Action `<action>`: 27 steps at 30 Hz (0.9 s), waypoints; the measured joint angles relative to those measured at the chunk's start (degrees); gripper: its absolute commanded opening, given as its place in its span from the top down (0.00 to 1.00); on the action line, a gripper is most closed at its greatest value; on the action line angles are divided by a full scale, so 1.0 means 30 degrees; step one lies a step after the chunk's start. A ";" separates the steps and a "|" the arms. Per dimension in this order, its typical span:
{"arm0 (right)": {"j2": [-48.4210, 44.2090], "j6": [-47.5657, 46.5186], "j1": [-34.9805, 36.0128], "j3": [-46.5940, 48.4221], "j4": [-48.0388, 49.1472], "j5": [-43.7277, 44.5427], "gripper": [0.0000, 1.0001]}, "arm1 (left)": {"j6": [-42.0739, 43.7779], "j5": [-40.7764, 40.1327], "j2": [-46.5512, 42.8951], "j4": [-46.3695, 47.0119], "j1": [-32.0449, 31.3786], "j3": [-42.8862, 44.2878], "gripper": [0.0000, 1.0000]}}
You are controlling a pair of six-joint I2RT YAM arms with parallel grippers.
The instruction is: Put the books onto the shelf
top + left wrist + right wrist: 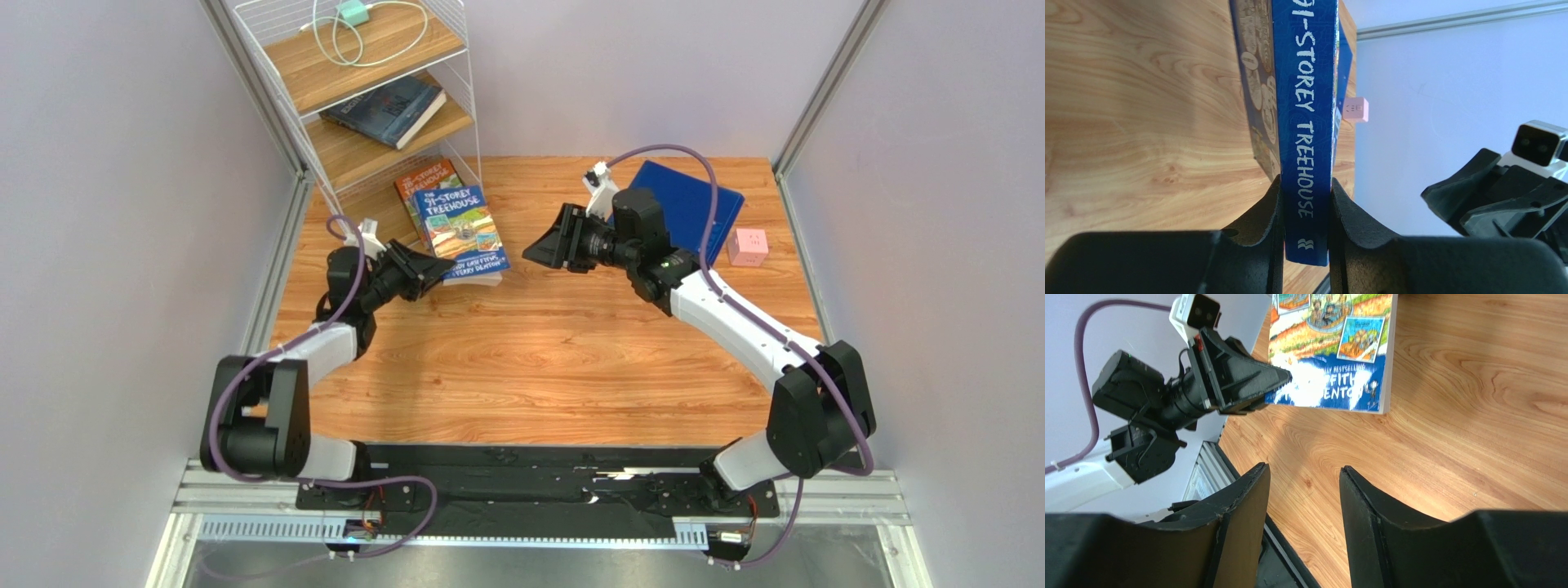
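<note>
The blue "Treehouse" book (pixel 461 229) is held tilted above the table in front of the shelf (pixel 368 74), over an orange book (pixel 421 181). My left gripper (pixel 429 267) is shut on its near edge. In the left wrist view the blue spine (pixel 1306 92) sits pinched between both pads of that gripper (pixel 1306 208). Another cover (pixel 1257 104) shows just behind the spine. A dark book (pixel 386 110) lies on the middle shelf. My right gripper (pixel 552 239) hovers open and empty to the right of the blue book (pixel 1333 349), its jaws (pixel 1306 478) over bare wood.
A large plain blue folder (pixel 687 202) lies at the back right of the table, with a small pink cube (pixel 748 245) beside it. A white cable with a teal plug (pixel 356 18) rests on the top shelf. Grey walls close in both sides.
</note>
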 measured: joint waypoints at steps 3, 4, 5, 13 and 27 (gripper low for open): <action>0.0000 -0.0044 -0.0007 -0.0262 -0.0007 0.0007 0.50 | -0.0437 0.0692 0.1450 0.1086 0.0051 0.0721 1.00; 0.0000 -0.0051 -0.0007 -0.0328 -0.0007 0.0007 0.50 | -0.0561 0.0831 0.1770 0.1377 0.0051 0.0903 1.00; 0.0000 -0.0051 -0.0007 -0.0372 -0.0007 0.0000 0.49 | -0.0670 0.0991 0.2113 0.1676 0.0051 0.1129 1.00; 0.0000 -0.0124 -0.0087 -0.0481 -0.0007 -0.0007 0.50 | -0.1406 0.0743 0.3912 0.3038 0.0051 0.2827 1.00; -0.0007 -0.0466 -0.0095 -0.0896 -0.0066 -0.0007 0.49 | -0.1319 -0.0933 0.6929 0.1253 0.0102 0.6047 1.00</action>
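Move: The left hand grips the blue Treehouse book at its spine; the book's middle is about 6 cm ahead and 3 cm to the right, at hand height. Its goal, the orange book on the lower shelf, lies roughly 19 cm ahead of that hand, 6 cm left and 11 cm below. The middle shelf hangs some 19 cm ahead, 8 cm left and 12 cm above the hand. From the idle right hand, the orange book is about 22 cm ahead, 19 cm left and 18 cm lower. Still pinching the blue book by its spine, the left hand carries it forward about 10 cm towards the lower shelf and the orange book, into the gap beneath the middle shelf. It lifts 1 to 2 cm on the way and sinks back, with the wrist nearly unturned. The empty right hand eases down some 2 cm, fingers still half open. ##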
